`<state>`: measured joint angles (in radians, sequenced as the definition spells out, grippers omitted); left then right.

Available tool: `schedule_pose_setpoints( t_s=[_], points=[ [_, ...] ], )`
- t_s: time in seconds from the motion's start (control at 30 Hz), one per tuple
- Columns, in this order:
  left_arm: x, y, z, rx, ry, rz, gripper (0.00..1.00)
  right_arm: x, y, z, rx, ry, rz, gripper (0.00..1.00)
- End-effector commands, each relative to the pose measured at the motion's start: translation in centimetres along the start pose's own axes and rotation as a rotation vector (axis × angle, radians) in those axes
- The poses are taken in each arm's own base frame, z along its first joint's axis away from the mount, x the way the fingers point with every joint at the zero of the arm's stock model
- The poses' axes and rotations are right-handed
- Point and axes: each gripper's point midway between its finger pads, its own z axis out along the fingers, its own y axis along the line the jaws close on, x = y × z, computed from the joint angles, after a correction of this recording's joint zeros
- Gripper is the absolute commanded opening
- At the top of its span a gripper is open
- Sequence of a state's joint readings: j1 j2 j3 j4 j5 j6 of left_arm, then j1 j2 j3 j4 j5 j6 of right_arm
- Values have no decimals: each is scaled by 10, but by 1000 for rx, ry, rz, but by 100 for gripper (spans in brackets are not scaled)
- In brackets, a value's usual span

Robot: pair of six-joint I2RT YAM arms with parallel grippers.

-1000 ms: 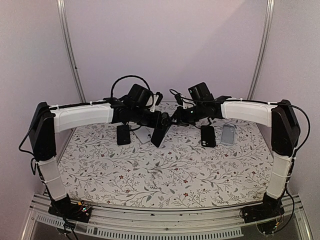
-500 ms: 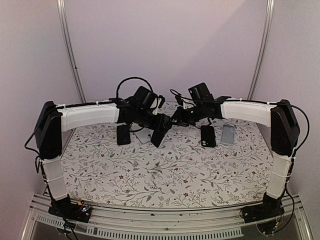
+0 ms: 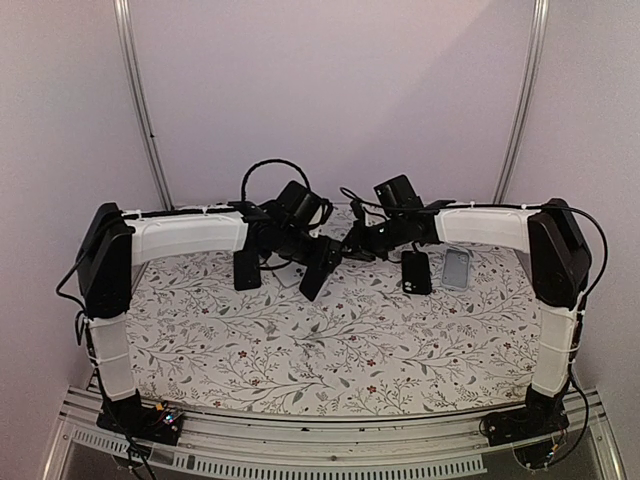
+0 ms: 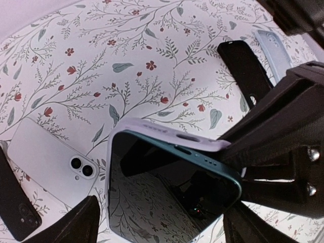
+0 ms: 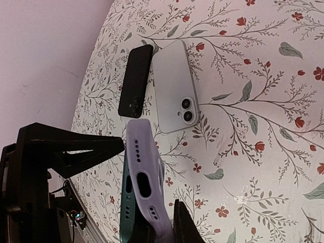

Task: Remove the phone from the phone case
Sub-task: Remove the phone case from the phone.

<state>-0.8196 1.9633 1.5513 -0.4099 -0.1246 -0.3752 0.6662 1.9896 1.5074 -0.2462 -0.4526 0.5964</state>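
A phone (image 4: 162,192) with a dark teal frame and black screen hangs above the table, one edge lifted out of its lilac phone case (image 5: 144,172). The teal edge (image 5: 125,207) stands apart from the case at the port end. My right gripper (image 5: 162,229) is shut on the case's edge and appears as the black block (image 4: 283,142) in the left wrist view. My left gripper (image 4: 159,215) is open, one finger on each side of the phone's screen end, its left finger (image 4: 76,223) clear of it. From above, the two grippers (image 3: 318,262) (image 3: 345,248) meet mid-table.
A white phone (image 4: 50,162) lies face down on the floral cloth, a black phone (image 5: 135,81) beside it. To the right lie a black case (image 3: 416,271) and a pale grey case (image 3: 456,267). White walls and metal posts enclose the table.
The left arm has moved down, bringing its gripper closer around the phone, and its jaws have narrowed a little. The right gripper keeps its hold.
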Motion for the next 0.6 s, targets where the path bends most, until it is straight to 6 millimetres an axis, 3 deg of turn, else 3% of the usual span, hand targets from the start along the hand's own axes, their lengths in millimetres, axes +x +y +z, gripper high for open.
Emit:
schedule_pose_setpoints(
  t_s=[0.0,0.23,0.57],
  points=[
    [9,16,18,-90,5,8,84,13,34,1,-160,53,11,0],
    [24,23,31,-119,27,15,76,45,19,11,-203,130,115,0],
    [41,32,41,-163,46,31,59,54,19,16,-274,156,198,0]
  ],
)
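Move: The cased phone hangs between the hands: its middle is roughly 3 cm back and 3 cm below the left hand's straddling, wide-open fingers. From the right hand, pinching the case's edge, it is 4 cm back, 6 cm left and 4 cm below. From the left hand, about 12 cm lower and 3 cm ahead, the white phone is some 9 cm left and the left black phone 21 cm left. Both hands sink about 4 cm, easing back 2, right keeping the case pinched, left fingers partly closing around the phone. ##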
